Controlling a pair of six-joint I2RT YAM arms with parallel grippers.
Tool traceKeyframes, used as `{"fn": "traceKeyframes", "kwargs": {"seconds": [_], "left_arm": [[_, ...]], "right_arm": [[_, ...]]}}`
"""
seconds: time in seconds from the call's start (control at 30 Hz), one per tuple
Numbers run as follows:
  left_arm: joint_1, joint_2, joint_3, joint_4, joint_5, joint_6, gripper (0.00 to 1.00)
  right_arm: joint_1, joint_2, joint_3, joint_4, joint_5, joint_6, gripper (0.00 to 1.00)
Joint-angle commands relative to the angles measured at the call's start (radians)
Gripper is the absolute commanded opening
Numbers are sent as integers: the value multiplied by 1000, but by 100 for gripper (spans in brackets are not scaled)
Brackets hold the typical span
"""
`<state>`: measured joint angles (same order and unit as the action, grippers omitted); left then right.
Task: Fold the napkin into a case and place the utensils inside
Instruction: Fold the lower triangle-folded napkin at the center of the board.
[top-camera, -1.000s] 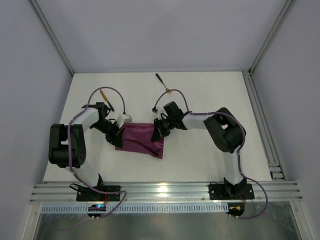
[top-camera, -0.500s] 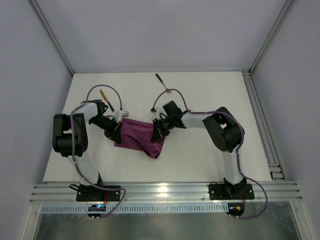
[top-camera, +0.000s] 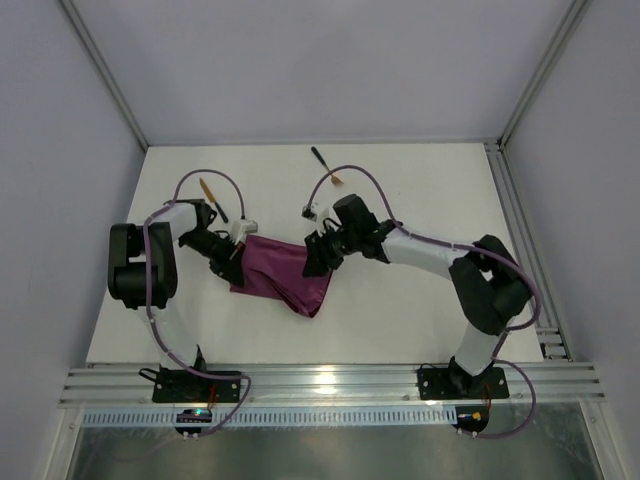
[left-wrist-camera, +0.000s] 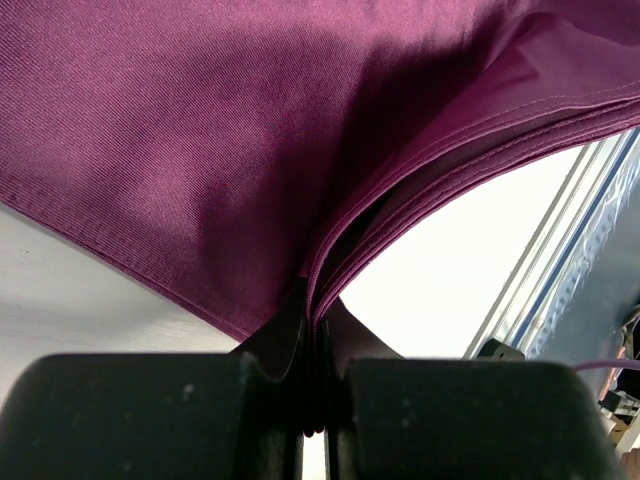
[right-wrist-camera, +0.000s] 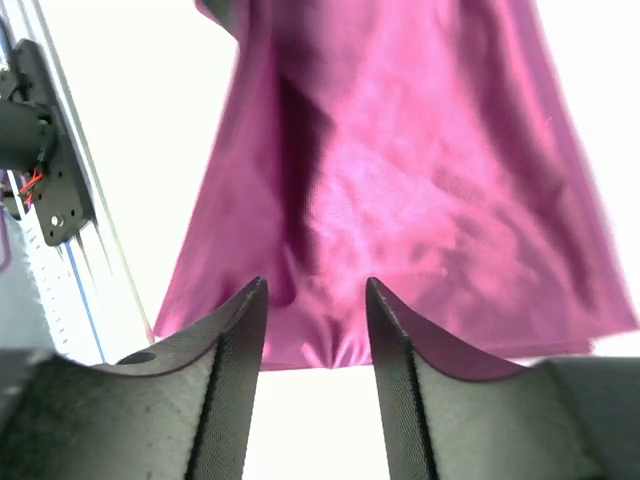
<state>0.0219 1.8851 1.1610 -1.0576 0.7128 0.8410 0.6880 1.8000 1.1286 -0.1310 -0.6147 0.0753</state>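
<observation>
The magenta napkin (top-camera: 285, 272) lies folded in the middle of the table between both arms. My left gripper (top-camera: 233, 256) is shut on its left edge; in the left wrist view several cloth layers (left-wrist-camera: 330, 270) run pinched between the black fingers. At the napkin's right edge my right gripper (top-camera: 315, 260) stands open, and in the right wrist view the cloth (right-wrist-camera: 400, 200) lies just beyond the parted fingertips (right-wrist-camera: 250, 300), untouched. A knife (top-camera: 212, 198) with a gold blade lies at the back left. A fork (top-camera: 324, 166) with a black handle lies at the back centre.
A white table (top-camera: 400, 310) carries everything. Aluminium rails (top-camera: 525, 240) run along its right side and front edge (top-camera: 320, 380). Purple cables loop over both arms.
My right gripper has opened and let go of the napkin's right edge, and the right arm has stretched out. The left gripper keeps its hold.
</observation>
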Motion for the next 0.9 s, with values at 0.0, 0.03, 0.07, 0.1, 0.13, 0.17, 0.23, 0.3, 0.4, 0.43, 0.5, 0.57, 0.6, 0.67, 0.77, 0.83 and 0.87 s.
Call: {"fn": "traceKeyframes", "kwargs": {"seconds": [0.0, 0.03, 0.07, 0.1, 0.13, 0.17, 0.23, 0.3, 0.4, 0.43, 0.5, 0.57, 0.6, 0.67, 0.77, 0.83, 0.87], "left_arm": [[4, -20, 32, -21, 34, 12, 0], [4, -20, 35, -22, 36, 10, 0], [4, -20, 39, -28, 39, 10, 0], [4, -20, 40, -31, 39, 9, 0], [4, -21, 43, -33, 40, 9, 0], [4, -23, 43, -35, 39, 9, 0], [3, -32, 42, -35, 37, 10, 0], [4, -35, 40, -33, 36, 7, 0], [3, -40, 37, -33, 34, 9, 0], [3, -38, 37, -35, 33, 9, 0], [1, -38, 35, -36, 34, 9, 0], [3, -43, 32, -36, 39, 9, 0], [3, -47, 32, -36, 39, 9, 0], [1, -50, 32, -36, 37, 10, 0], [1, -50, 32, -38, 36, 12, 0], [1, -52, 34, -42, 36, 13, 0], [3, -50, 34, -42, 34, 17, 0]], "right_arm": [[10, -177, -96, 118, 87, -109, 50], [13, -242, -125, 125, 101, -147, 51], [37, -275, -182, 123, 145, -176, 54], [63, -307, -211, 123, 179, -216, 55], [96, -370, -245, 123, 216, -302, 55], [175, -402, -321, 139, 251, -345, 57], [252, -457, -403, 240, 355, -412, 63], [310, -508, -486, 318, 403, -407, 67], [356, -507, -498, 352, 501, -381, 71], [367, -496, -495, 358, 518, -384, 76], [399, -459, -484, 378, 538, -393, 78], [413, -433, -477, 399, 558, -399, 78], [426, -404, -475, 407, 572, -399, 78], [433, -377, -469, 424, 563, -402, 79], [444, -335, -461, 436, 543, -402, 78], [447, -318, -457, 453, 533, -401, 78], [449, -312, -455, 473, 544, -396, 78]]}}
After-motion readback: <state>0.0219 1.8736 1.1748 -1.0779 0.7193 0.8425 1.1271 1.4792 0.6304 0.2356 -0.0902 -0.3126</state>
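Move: The napkin's loose near-right corner lies about 8 cm back from the right hand and only 1 cm to its left, some 7 cm below. The napkin's far-right corner is roughly 3 cm ahead and 4 cm to the right of that hand; the left gripper's pinched edge sits about 16 cm to its left and 2 cm back. From the left hand, the loose corner lies about 6 cm back, 15 cm to the right, a little lower. Touching nothing, the right hand lifts some 5 cm off the napkin's right part, swings back about 10 cm towards the loose near-right corner, then sinks to just below its starting height. On the way its fingers spread wider and the wrist rolls some 40 degrees about the direction they point, left and down. The left hand stays put, keeping its pinch on the folded edge. ##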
